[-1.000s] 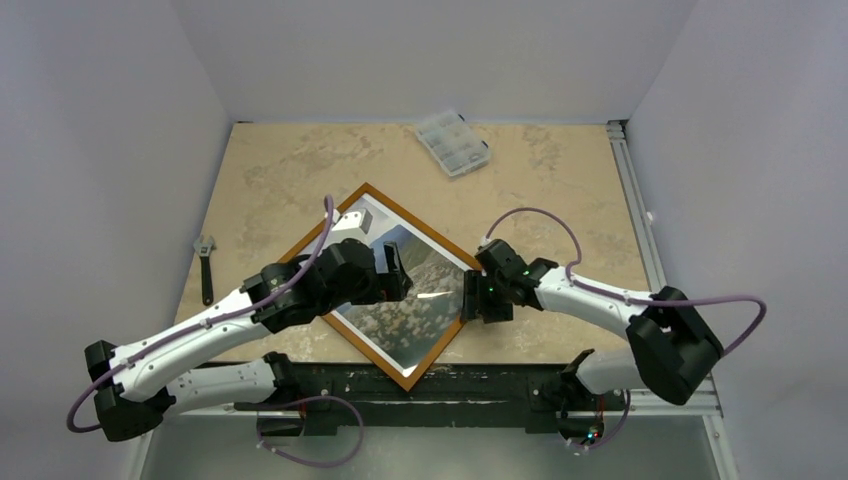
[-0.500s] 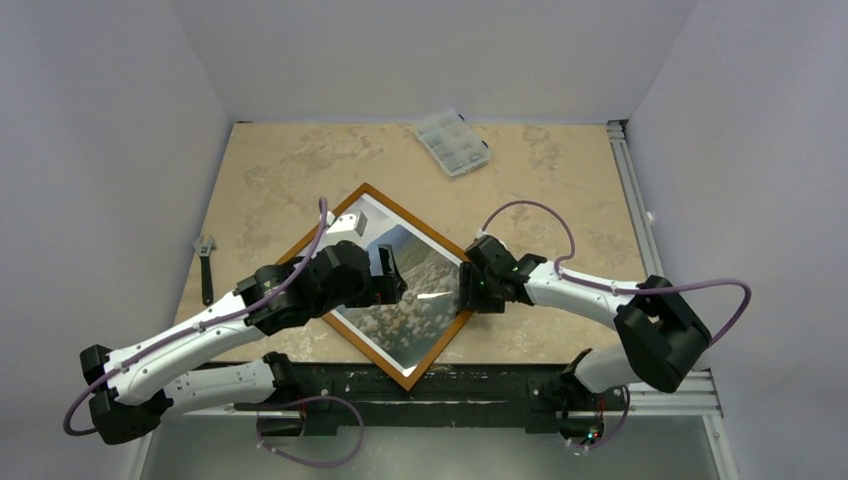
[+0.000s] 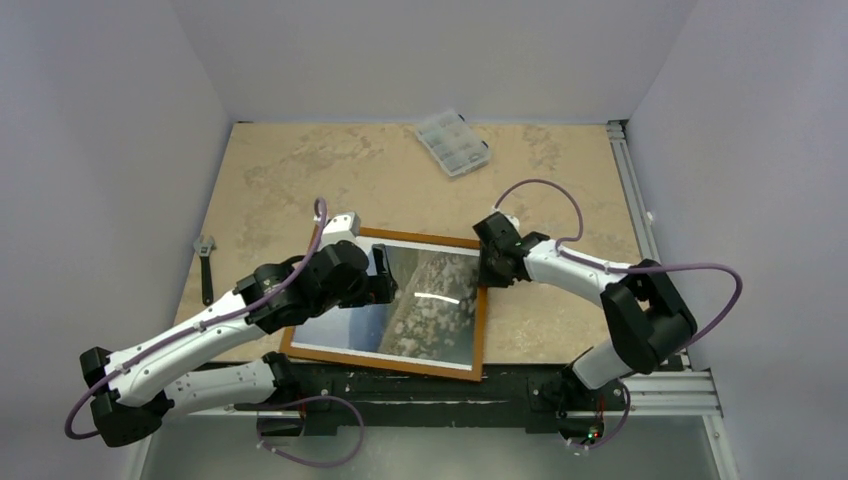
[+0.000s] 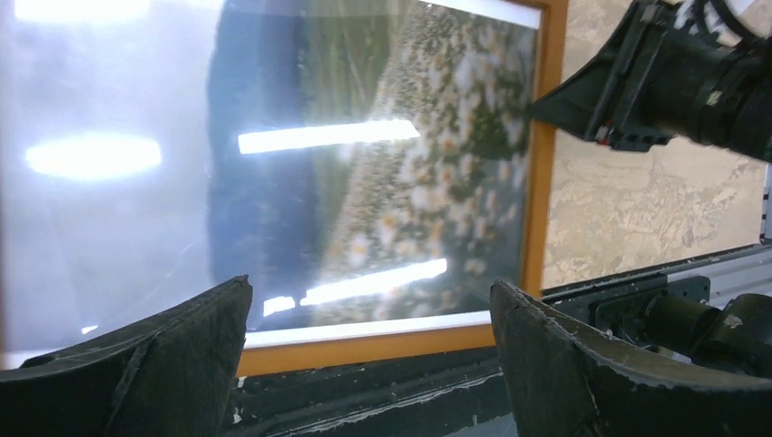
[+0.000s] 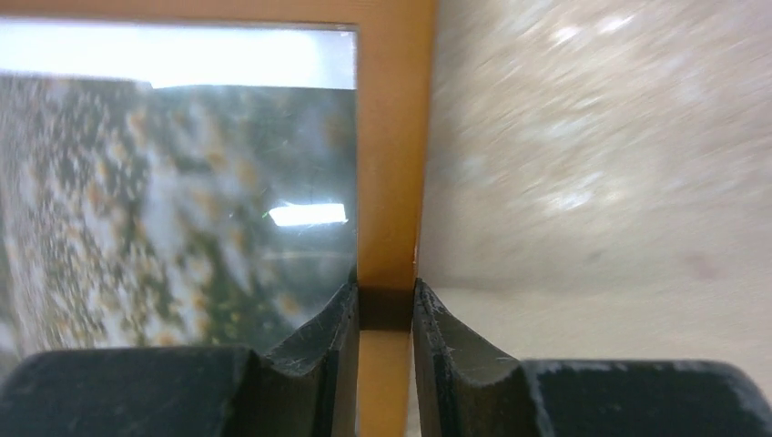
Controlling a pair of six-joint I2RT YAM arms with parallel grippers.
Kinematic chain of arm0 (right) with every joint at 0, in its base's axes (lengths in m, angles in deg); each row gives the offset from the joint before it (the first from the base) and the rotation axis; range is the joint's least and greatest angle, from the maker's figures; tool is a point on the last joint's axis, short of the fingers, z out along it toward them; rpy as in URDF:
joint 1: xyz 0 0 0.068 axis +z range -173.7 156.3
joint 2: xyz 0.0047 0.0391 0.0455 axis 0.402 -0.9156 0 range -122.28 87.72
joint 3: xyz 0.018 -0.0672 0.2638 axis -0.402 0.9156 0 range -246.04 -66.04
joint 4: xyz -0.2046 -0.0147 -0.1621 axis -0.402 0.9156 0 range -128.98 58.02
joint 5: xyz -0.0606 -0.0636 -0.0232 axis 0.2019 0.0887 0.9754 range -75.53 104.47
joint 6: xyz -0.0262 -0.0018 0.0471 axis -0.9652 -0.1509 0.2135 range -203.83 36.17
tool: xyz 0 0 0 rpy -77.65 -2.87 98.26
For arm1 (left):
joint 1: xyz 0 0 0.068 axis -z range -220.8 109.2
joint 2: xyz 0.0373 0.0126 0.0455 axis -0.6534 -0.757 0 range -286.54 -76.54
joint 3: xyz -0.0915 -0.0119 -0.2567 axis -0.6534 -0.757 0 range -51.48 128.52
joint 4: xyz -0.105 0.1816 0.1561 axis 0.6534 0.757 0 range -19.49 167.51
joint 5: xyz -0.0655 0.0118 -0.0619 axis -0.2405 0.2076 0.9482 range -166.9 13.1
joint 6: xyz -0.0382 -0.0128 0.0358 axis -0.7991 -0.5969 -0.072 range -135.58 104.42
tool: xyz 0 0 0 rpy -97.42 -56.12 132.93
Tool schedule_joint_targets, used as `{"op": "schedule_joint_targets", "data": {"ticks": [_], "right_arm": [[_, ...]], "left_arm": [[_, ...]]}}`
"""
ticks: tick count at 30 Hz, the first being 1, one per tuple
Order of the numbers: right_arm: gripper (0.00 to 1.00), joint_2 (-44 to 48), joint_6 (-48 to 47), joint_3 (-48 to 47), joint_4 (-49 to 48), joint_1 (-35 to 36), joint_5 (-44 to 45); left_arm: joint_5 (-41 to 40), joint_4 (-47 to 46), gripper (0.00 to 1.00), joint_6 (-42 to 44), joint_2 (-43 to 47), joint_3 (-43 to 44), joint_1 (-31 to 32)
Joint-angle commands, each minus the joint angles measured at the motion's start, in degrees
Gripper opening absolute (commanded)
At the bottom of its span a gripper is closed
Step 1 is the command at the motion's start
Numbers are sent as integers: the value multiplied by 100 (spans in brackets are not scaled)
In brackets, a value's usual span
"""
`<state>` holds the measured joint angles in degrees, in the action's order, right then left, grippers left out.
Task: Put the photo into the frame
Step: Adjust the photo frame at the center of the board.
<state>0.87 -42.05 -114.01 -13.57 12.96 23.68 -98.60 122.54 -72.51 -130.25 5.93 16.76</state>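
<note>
The orange-brown frame [image 3: 380, 362] lies flat near the table's front edge, its long sides roughly parallel to that edge. The glossy photo [image 3: 430, 305] lies inside its rails, white border showing. My right gripper [image 3: 487, 268] is at the frame's far right corner. In the right wrist view the right gripper [image 5: 386, 296] is shut on the frame's right rail [image 5: 391, 164], one finger over the photo [image 5: 182, 182], the other over the table. My left gripper [image 4: 369, 291] hangs wide open over the photo [image 4: 364, 182], holding nothing.
A small clear compartment box [image 3: 452, 142] sits at the back of the table. A wrench [image 3: 205, 265] lies at the left edge. A black mounting rail [image 3: 450, 385] runs just in front of the frame, and an aluminium rail [image 3: 635, 200] borders the right side.
The frame with the photo has turned from a diamond pose to lie nearly square with the front edge. My right gripper has closed on its right rail. The left gripper stayed open.
</note>
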Motion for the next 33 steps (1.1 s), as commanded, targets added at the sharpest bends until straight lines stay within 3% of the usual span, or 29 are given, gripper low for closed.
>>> {"op": "schedule_joint_targets", "data": {"ticks": [1,2,8,12,25,33], "right_arm": [[10,-107,-1018,-337,479,-881,551],[12,-128,-1128,-463,530,-1016,540],[68,-74,-1460,-955,746,-1288,524],[83,204,-1418,-869,832,-1285,206],[84,1745,-824,1126,407,-1287,-1740],[82,1852,-511,1583,9,-1293,-2236]], "left_arm": [[-16,-49,100,47,-136,-80,-108],[12,-63,100,57,-171,-102,-139],[167,-85,100,34,-339,-388,-431],[215,-9,100,-2,-254,-748,-728],[1127,-129,100,198,366,-2517,-2790],[1944,-1032,100,366,-14,-2892,-3113]]}}
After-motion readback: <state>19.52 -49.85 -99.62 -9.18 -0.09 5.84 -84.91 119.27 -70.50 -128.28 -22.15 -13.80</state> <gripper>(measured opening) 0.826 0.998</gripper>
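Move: The right hand is already pinching the frame's right rail. The frame's middle lies about 21 cm to its left and 4 cm back, its far-right corner about 9 cm ahead, its near-right corner some 22 cm back, all about 1 cm lower. For the left hand, open and roughly 18 cm above the frame, the left rail's middle is about 19 cm left and 3 cm ahead, and the near-left corner about 23 cm left and 9 cm back. Rightward and a little forward, the right hand drags the pinched rail about 7 cm, opens wide, lifts slightly, then draws back about 11 cm and sinks again, open astride the same rail. Meanwhile the left hand, fingers still open, descends about 16 cm while swinging left towards the left rail, tipping more downward and turning counter-clockwise. ##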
